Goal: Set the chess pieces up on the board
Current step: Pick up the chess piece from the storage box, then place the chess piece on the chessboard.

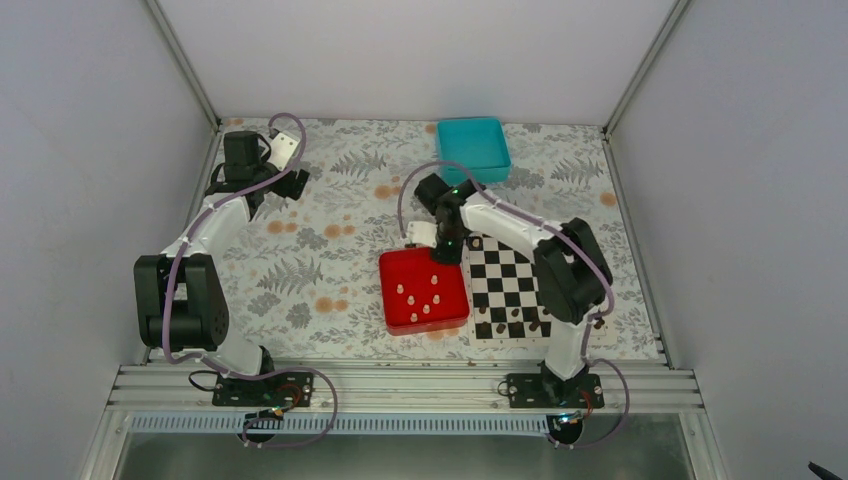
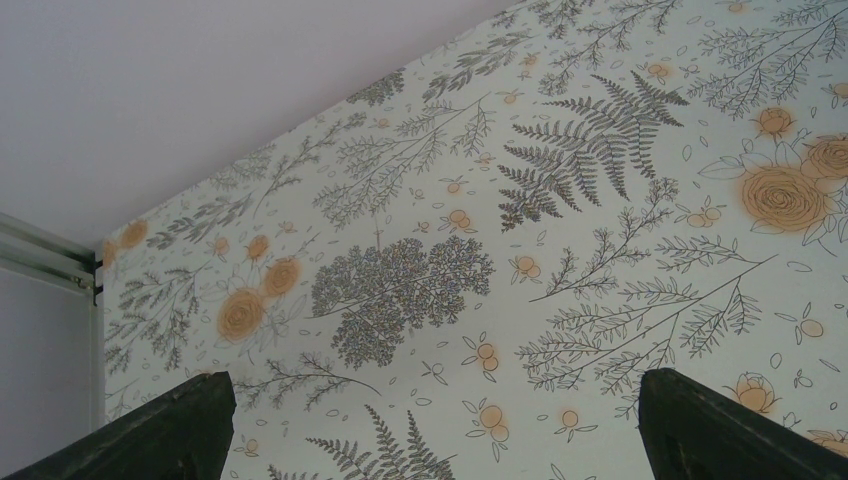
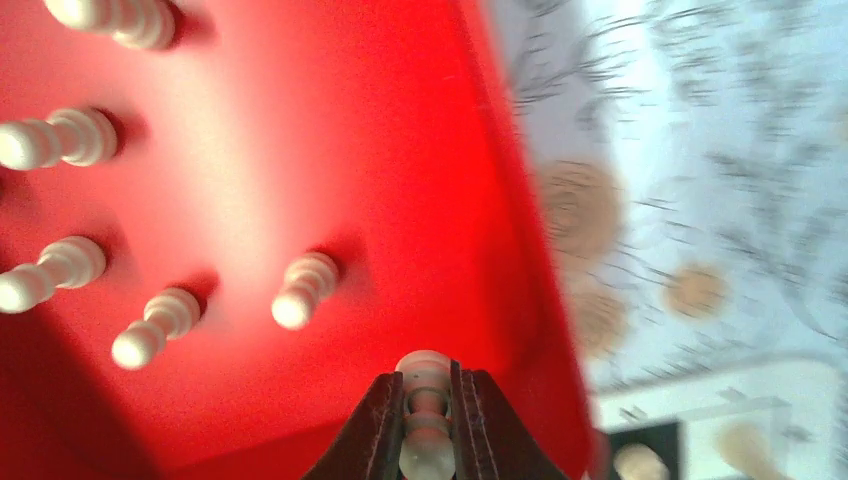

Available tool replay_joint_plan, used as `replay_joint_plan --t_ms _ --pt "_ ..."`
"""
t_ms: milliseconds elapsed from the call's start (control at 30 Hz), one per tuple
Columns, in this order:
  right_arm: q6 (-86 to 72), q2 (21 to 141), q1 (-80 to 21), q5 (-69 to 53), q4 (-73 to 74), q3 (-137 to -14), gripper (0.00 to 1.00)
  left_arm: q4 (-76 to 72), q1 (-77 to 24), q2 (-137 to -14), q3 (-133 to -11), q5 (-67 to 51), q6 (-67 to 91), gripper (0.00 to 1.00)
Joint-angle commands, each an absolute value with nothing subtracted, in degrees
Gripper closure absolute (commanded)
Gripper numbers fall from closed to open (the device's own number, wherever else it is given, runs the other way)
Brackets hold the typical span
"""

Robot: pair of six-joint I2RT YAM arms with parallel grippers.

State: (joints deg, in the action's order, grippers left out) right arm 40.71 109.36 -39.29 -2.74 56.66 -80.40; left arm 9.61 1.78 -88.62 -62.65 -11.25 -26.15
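Observation:
Several cream chess pieces (image 3: 302, 289) stand in a red tray (image 1: 423, 290), left of the checkered board (image 1: 511, 285). My right gripper (image 3: 427, 402) is shut on one cream chess piece (image 3: 426, 372) above the tray's floor, close to its right wall. From above, the right gripper (image 1: 447, 250) hangs over the tray's back right corner. Dark pieces (image 1: 515, 316) sit along the board's near rows. My left gripper (image 2: 430, 420) stands wide open over bare floral cloth, far at the back left (image 1: 290, 182), with nothing between its fingers (image 2: 160, 430).
A teal tray (image 1: 473, 147) sits at the back centre of the table. The floral cloth (image 1: 320, 270) covers the whole table. Grey walls enclose the left, right and back sides. A metal rail (image 1: 400, 385) runs along the near edge.

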Motion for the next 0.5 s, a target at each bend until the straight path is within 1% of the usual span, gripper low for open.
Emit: replay_joint_plan --t_ms 0,200,333,467 --pt "40.2 102.7 -36.3 -1.5 60.6 -85.7 0.93 9.5 2.1 -88.4 -62.9 -12.6 -26.2 0.0" --pt "41.9 99.3 -27.6 -1.0 62.0 -85.3 0.92 9.5 2.1 -88.3 -62.9 -12.7 -26.2 0.0" --pt "43.5 99.1 -21.7 -2.0 60.3 -82.5 0.92 9.7 2.1 -88.4 -63.1 -12.9 -26.1 0.0" --pt "44.3 100.7 -18.4 -3.6 58.3 -80.0 0.92 9.8 2.1 -88.5 -63.2 -13.0 -26.0 0.0"
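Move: The right hand already has a white pawn pinched just above the red box floor. The likely goal, free square g2 in the board's far left corner, lies about 8 cm ahead, 9 cm right and 5 below. Beside that square, the h2 pawn stands some 3 cm to its left and the g1 piece 3 cm farther out. The nearest box pawn is 3 cm back, 3 left of the hand. From the left hand g2 lies roughly 46 cm right, 11 back, 18 below. Still pinching the white pawn upright between closed fingertips, the right hand lifts it out of the red box, rising some 8 cm while easing forward, then swings right over the board towards its far left corner, about 10 cm across and 7 forward in all, sinking slightly at the end. The wrist turns nearly 20 degrees clockwise and tips its fingers outward a little. ##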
